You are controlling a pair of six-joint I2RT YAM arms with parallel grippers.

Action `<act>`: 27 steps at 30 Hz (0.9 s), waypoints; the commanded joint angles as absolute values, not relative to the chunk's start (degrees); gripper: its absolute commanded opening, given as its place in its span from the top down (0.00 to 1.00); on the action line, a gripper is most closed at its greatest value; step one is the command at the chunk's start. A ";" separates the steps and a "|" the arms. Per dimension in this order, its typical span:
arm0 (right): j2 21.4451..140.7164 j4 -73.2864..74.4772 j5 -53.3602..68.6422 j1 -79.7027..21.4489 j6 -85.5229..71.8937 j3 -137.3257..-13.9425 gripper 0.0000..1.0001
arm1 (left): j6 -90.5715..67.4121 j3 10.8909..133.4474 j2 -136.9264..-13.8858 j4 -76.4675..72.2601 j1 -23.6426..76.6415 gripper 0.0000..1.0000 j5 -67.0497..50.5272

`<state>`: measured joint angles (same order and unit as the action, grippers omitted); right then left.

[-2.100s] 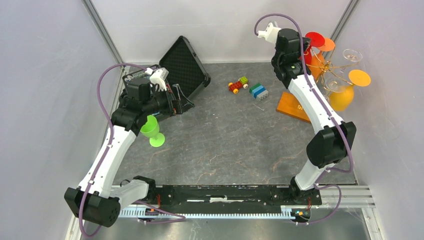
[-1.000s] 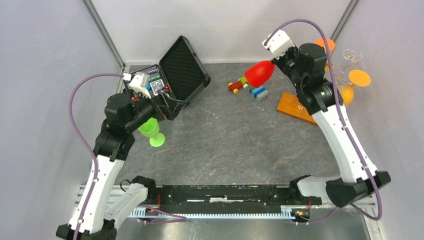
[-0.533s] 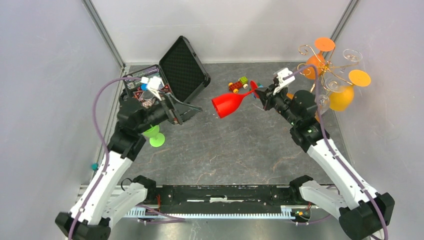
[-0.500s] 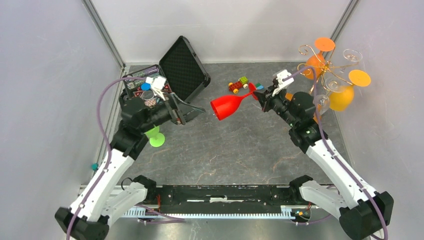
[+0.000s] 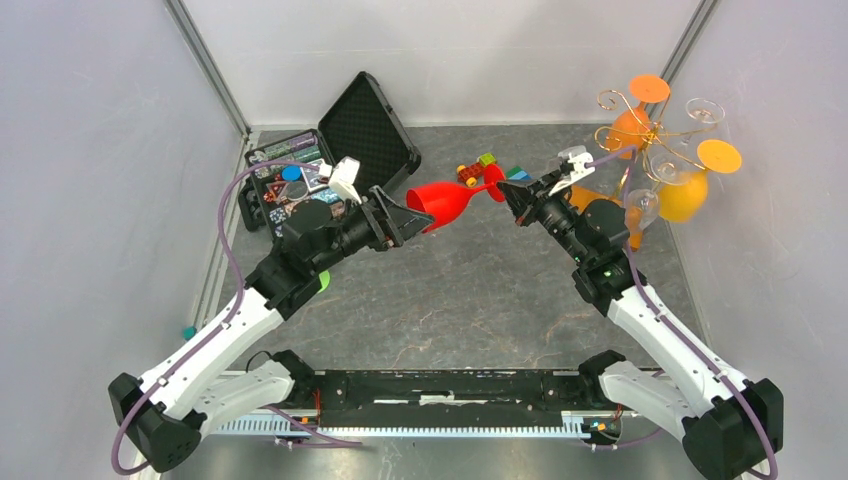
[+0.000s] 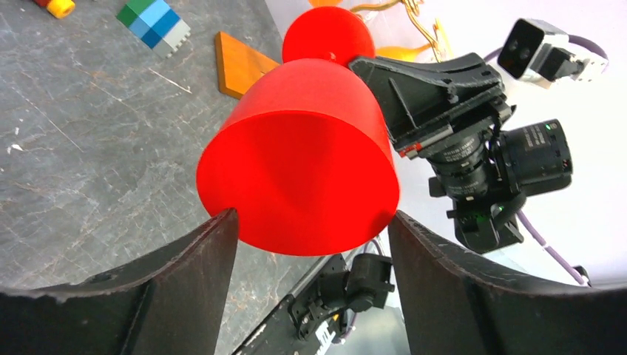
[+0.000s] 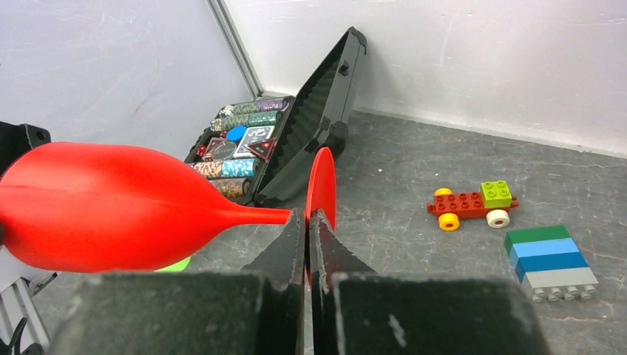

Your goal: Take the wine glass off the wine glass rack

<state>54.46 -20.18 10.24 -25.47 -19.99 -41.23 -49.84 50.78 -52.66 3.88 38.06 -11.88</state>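
A red wine glass (image 5: 445, 203) hangs level in the air over the middle of the table, bowl to the left, foot to the right. My right gripper (image 7: 307, 214) is shut on the edge of its flat foot (image 7: 322, 185). My left gripper (image 6: 310, 222) is open, one fingertip on each side of the bowl's rim (image 6: 303, 170). The wine glass rack (image 5: 650, 130), gold wire on a wooden base (image 6: 244, 63), stands at the far right. Orange glasses (image 5: 685, 195) and clear glasses (image 5: 640, 205) hang on it.
A black hinged case (image 5: 365, 125) with poker chips lies open at the far left. A green glass (image 5: 322, 282) peeks out from under my left arm. A toy car (image 7: 469, 203) and a stack of coloured blocks (image 7: 551, 262) lie on the table behind the red glass.
My right arm carried the red glass from the rack toward the middle and turned it level. My left arm left the green glass and swung right, up to the bowl; its jaws narrowed a little.
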 commanded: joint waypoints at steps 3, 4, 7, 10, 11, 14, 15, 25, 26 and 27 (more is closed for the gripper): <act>54.23 -24.43 9.55 -25.65 -22.11 -40.56 1.00 | -52.54 50.59 -53.70 -3.25 39.18 0.30 -8.29; 54.19 -24.52 9.34 -25.66 -22.07 -40.23 1.00 | -52.79 50.58 -53.78 -3.69 39.26 0.31 -8.36; 54.56 -24.46 9.36 -25.72 -22.15 -39.65 1.00 | -52.84 51.02 -54.41 -4.34 39.44 0.34 -8.79; 55.08 -24.48 9.97 -25.75 -22.67 -39.33 1.00 | -52.69 51.46 -55.51 -5.16 39.74 0.38 -9.64; 55.29 -24.46 10.16 -25.82 -22.87 -39.22 1.00 | -52.48 51.65 -56.00 -5.19 39.79 0.39 -9.82; 55.96 -23.84 10.80 -25.94 -22.87 -39.37 1.00 | -52.47 52.11 -56.90 -5.19 40.07 0.46 -10.28; 56.15 -23.36 11.08 -26.01 -22.70 -39.50 1.00 | -52.39 52.20 -57.10 -5.19 40.17 0.48 -10.29; 58.38 -20.10 11.95 -26.61 -20.58 -40.43 1.00 | -51.37 53.27 -58.75 -3.91 41.02 0.78 -10.48; 58.63 -19.91 11.95 -26.62 -20.51 -40.60 1.00 | -51.04 53.26 -58.67 -3.59 41.04 0.82 -10.13; 58.83 -19.29 11.95 -26.63 -20.39 -40.90 1.00 | -50.57 53.24 -58.47 -3.17 41.09 0.88 -9.74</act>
<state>58.28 -18.72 11.03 -26.24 -21.23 -39.51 -51.57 50.72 -58.78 -2.09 40.66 -10.59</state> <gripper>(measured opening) 0.011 0.205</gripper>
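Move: The red wine glass lies on its side in the air, foot held by the right hand; its middle is about 6 cm right, 3 cm ahead and 2 cm above the left hand, and some 8 cm left, 2 cm back of the right hand, level with it. On the table nearly 30 cm below the right hand, the toy car is about 22 cm ahead and 2 cm left, the blocks 20 cm ahead and 9 cm right. The green glass stands roughly 28 cm left, 3 cm ahead, 20 cm below the left hand. The left fingers pinch the wall of the red glass's bowl at the rim, one inside and one outside, closing from wide open to nearly shut as the hand eases about 3 cm right into the bowl and slightly forward, rising a little and then sinking. Keeping its grip by the foot, the right hand lowers the glass some 4 cm and tips slightly down. ##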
